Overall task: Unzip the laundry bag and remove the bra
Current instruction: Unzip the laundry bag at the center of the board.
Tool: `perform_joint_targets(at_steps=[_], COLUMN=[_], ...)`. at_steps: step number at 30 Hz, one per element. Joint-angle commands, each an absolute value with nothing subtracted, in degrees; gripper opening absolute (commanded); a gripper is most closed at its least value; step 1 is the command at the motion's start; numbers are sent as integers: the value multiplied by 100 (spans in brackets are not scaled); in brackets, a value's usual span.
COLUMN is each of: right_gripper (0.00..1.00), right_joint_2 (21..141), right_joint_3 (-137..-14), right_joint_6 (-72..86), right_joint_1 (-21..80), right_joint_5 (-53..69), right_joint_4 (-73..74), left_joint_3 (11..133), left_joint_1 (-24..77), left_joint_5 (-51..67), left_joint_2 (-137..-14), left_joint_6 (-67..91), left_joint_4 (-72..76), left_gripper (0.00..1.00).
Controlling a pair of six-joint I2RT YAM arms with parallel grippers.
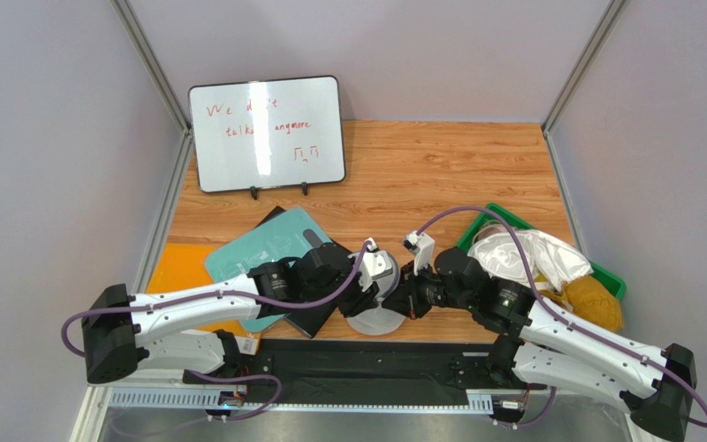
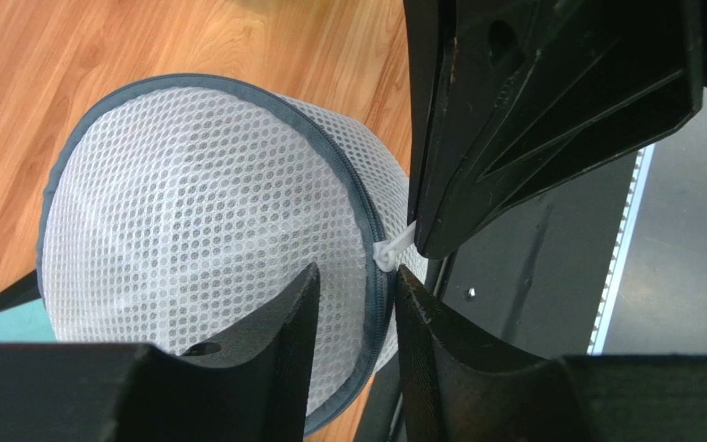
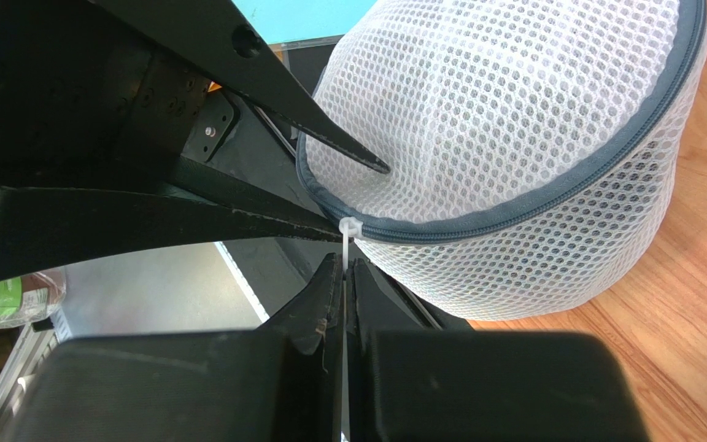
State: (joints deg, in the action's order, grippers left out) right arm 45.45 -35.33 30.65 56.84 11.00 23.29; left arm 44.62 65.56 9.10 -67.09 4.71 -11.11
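The laundry bag, a round white mesh pouch with a grey-blue zip rim, sits at the table's near edge between both arms. In the left wrist view the laundry bag lies on its side, and my left gripper stands open astride its zip rim, the right finger against the rim. My right gripper is shut on the thin white zip pull, which runs straight from the rim of the laundry bag into the jaws. The zip looks closed. The bra is hidden.
A whiteboard stands at the back. A teal board and an orange mat lie left of the bag. At right, a green bin holds a white cloth, with a mustard bundle beside it.
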Motion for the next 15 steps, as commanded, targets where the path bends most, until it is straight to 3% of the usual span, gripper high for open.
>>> perform_joint_targets(at_steps=[1,7,13,15], right_gripper=[0,0,0,0], right_joint_2=[4500,4474,4465,4474], right_joint_3=[-3700,-3735,-3762,-3779], right_joint_6=[3076,3024,2997,2979], right_joint_1=[5722,5722,5722,5713], right_joint_5=[976,686,431,378], right_joint_4=[2180,2390,2584,2619], left_joint_3=[4650,4641,4597,4579], left_joint_1=[6592,6592,6592,6583], left_joint_5=[941,905,896,888], left_joint_2=[-6750,-6750,-6689,-6671], left_joint_6=[510,501,483,475], left_joint_4=[-923,-1019,-1081,-1107], left_gripper=[31,14,12,4])
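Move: The laundry bag's zipped rim already runs between the left hand's part-open fingertips, about 1 cm back of their midpoint, with the zip slider some 1 cm back and 1 cm right. The right hand holds the slider's white pull; the slider sits straight to its left, about 1 cm. The bag's body is centred roughly 3 cm ahead of the left hand and 5 cm below; the teal board lies about 21 cm left, 4 cm ahead. Left fingers close to pinch the zipped rim; right keeps the pull, easing about 1 cm forward, right and down. ##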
